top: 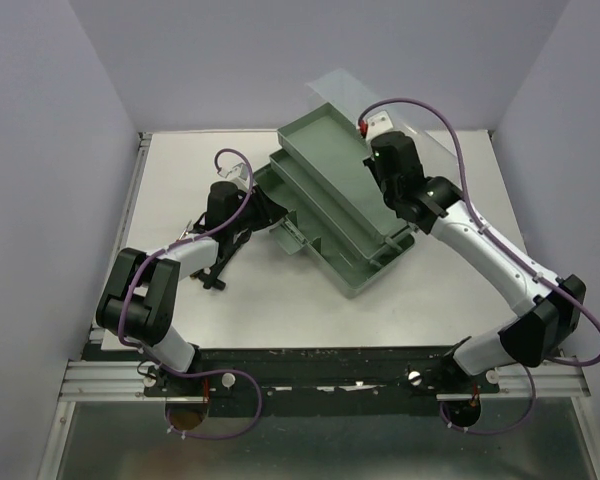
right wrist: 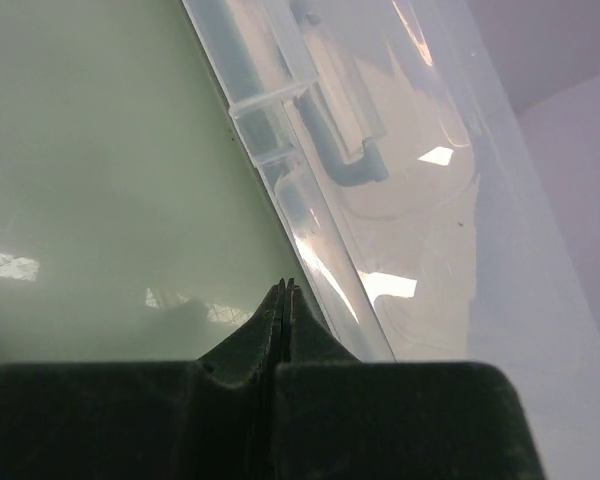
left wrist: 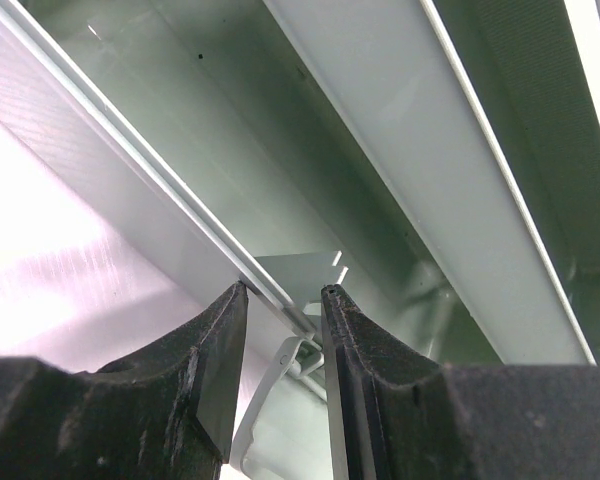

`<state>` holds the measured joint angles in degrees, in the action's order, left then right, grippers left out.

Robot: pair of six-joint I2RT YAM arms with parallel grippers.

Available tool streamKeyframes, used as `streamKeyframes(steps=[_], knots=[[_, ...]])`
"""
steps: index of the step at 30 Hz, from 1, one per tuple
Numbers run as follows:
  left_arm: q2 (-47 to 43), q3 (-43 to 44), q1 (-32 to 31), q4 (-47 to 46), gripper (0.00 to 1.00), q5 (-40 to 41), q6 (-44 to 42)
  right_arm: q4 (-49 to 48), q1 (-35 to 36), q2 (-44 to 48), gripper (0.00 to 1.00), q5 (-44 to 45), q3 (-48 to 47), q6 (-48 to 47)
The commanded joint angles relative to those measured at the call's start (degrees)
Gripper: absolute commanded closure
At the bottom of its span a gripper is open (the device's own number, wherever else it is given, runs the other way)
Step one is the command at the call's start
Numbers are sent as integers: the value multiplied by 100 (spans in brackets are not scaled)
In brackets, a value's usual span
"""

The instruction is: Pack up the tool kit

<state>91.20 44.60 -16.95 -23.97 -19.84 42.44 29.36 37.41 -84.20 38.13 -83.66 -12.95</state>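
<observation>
The green tool box (top: 352, 228) stands open in the middle of the table, its tiered trays (top: 325, 150) fanned out and its clear lid (top: 342, 88) tipped back. My left gripper (top: 271, 207) is at the box's left end. In the left wrist view it (left wrist: 285, 290) is closed on the box's outer rim, by the green latch. My right gripper (top: 378, 160) is at the top tray's far right edge. In the right wrist view it (right wrist: 284, 286) is shut and empty, over the green tray floor (right wrist: 100, 180) beside the clear lid (right wrist: 430, 200).
A small black tool-like thing (top: 212, 276) lies on the white table (top: 280, 310) under my left forearm. Purple walls close in the left, back and right. The arms' base rail (top: 320, 380) runs along the near edge.
</observation>
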Motion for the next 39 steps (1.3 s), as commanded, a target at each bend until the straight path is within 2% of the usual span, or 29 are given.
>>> streamKeyframes(steps=[1, 6, 11, 14, 19, 24, 28, 31, 33, 35, 39], knots=[[232, -30, 34, 735, 57, 428, -455, 386, -540, 44, 95, -1166, -195, 556], [205, 22, 34, 806, 57, 428, -534, 377, -1077, 1, 93, -2027, -274, 855], [162, 75, 25, 867, 57, 437, -578, 482, -1280, 35, 85, -2872, -493, 1057], [144, 110, 25, 902, 57, 445, -613, 570, -1280, 150, 79, -3013, -643, 1180], [179, 172, 16, 955, 57, 437, -640, 772, -1280, 369, 73, -2768, -845, 1286], [179, 260, 8, 999, 57, 437, -763, 878, -1280, 817, 57, -2819, -802, 1585], [109, 453, -10, 1166, 55, 498, -956, 869, -1280, 1309, 41, -3030, -556, 1690], [4, 672, -19, 1306, 45, 568, -1114, 869, -1280, 1661, 26, -3224, -362, 1682], [-93, 883, -28, 1464, 29, 647, -1228, 869, -1280, 1863, 19, -3303, -204, 1691], [-155, 1137, -28, 1648, 19, 726, -1334, 869, -1280, 2039, 17, -3391, -46, 1682], [-277, 1937, -54, 2333, 6, 1059, -1668, 799, -1280, 2329, 13, -3619, 314, 1673]])
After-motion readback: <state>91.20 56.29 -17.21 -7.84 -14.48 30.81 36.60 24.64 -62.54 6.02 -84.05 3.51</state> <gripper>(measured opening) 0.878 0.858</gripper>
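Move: My right hand's shut fingertips are at the clear lid, whose middle lies some 6 cm ahead, 5 cm to the right and about 2 cm higher. The top tray's middle is about 6 cm to the left, level fore and aft and 5 cm below; the bottom compartment's is roughly 12 cm left, 12 cm back and 14 cm below. My left hand already straddles the box's front rim, the latch about 3 cm back, 2 cm right and 3 cm below. With my right hand I give the clear lid a last push, about 3 cm right and 2 cm forward, dipping slightly, then reverse: up some 11 cm and back about 9 cm, away from the trays, rolling its left side up some 35 degrees overall as the fingers spread wide. My left hand stays over the front rim, then opens further and starts rising, about 2 cm, rolling slightly. ##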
